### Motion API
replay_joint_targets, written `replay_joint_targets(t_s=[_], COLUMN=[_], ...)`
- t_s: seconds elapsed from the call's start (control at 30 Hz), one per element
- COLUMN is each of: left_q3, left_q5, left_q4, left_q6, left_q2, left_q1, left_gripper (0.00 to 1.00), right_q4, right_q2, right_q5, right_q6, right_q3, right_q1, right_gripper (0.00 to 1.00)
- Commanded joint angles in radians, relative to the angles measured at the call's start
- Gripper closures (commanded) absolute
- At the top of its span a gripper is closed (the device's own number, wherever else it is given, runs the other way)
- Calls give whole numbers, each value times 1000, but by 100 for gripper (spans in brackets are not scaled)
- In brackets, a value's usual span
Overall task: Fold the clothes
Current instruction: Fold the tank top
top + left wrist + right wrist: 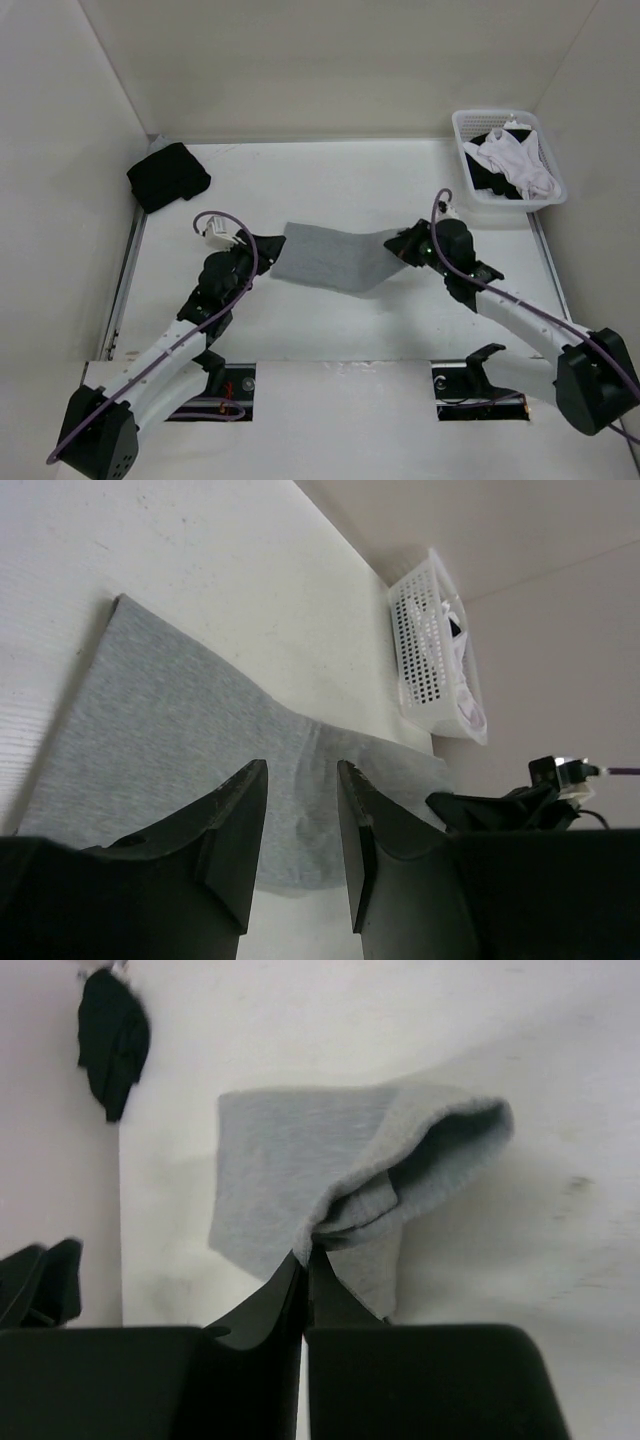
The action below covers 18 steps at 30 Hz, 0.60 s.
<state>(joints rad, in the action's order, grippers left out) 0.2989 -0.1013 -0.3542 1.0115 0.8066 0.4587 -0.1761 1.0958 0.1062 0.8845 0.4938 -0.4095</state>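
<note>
The clothes (325, 258), a heather-grey T-shirt folded into a band, lie across the middle of the table. My right gripper (405, 245) holds their right end. In the right wrist view the gripper (308, 1252) is shut on a bunched edge of the grey fabric (290, 1150), which rises off the table and curls into a loop. My left gripper (265, 250) is at the shirt's left end. Seen from the left wrist, that gripper (300, 765) has its jaws apart over the flat cloth (180, 730), with nothing pinched between them.
A black folded bundle (167, 176) lies at the back left, also seen in the right wrist view (113, 1038). At the back right stands a white basket (462, 150) holding white garments (515, 160). White walls enclose the table on three sides.
</note>
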Motion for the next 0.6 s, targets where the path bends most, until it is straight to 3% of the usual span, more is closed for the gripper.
replay_joint_targets(t_s=[0.0,0.2,0.37,0.47,0.57], left_q3=[25,26,14,9,6], left_q5=[-5,17,69,101,124], left_q4=[12,104,139,164,176], left_q6=[16,19,35,42,42], left_q2=[-82,-199,-265,-293,-307], left_q1=[-13,-85,-168,-220,-263], left_gripper=[68,68,68,67,66], right_q4=[255,363,444,463,442], right_q2=[15,373,732,886,928], right_q5=[-135,-223,-244,-244,-221], right_q6=[-100,-134,-144,-127,-101], right_q3=[204,595,944,1099,1169], right_q1=[-137,-362,-455,-488,-524], right_gripper=[99,99,96,82,69])
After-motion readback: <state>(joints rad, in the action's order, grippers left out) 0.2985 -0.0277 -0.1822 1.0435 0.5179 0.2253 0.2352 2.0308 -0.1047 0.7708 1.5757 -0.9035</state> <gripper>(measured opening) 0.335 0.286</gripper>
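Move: The right hand holds the tank top's right end in the air. The end's destination, the garment's left end, lies flat about 27 cm to the left, 2 cm farther out and some 12 cm below. The left gripper hovers about 25 cm to the right hand's left, almost over that end, which lies 16 cm beneath the left hand and 2 cm ahead. The black pile is about 27 cm left of that end and 18 cm farther out; the white basket is 30 cm to the right hand's right and 20 cm ahead. Leftward in a fast arc of about 26 cm, the right hand carries the pinched end across the tank top to its left end, rising first, then sinking to just below its starting height, wrist turning some 20 degrees counter-clockwise. Its fingers part only late in the descent, letting go. The empty left hand clears out, going left about 6 cm and up 4. ##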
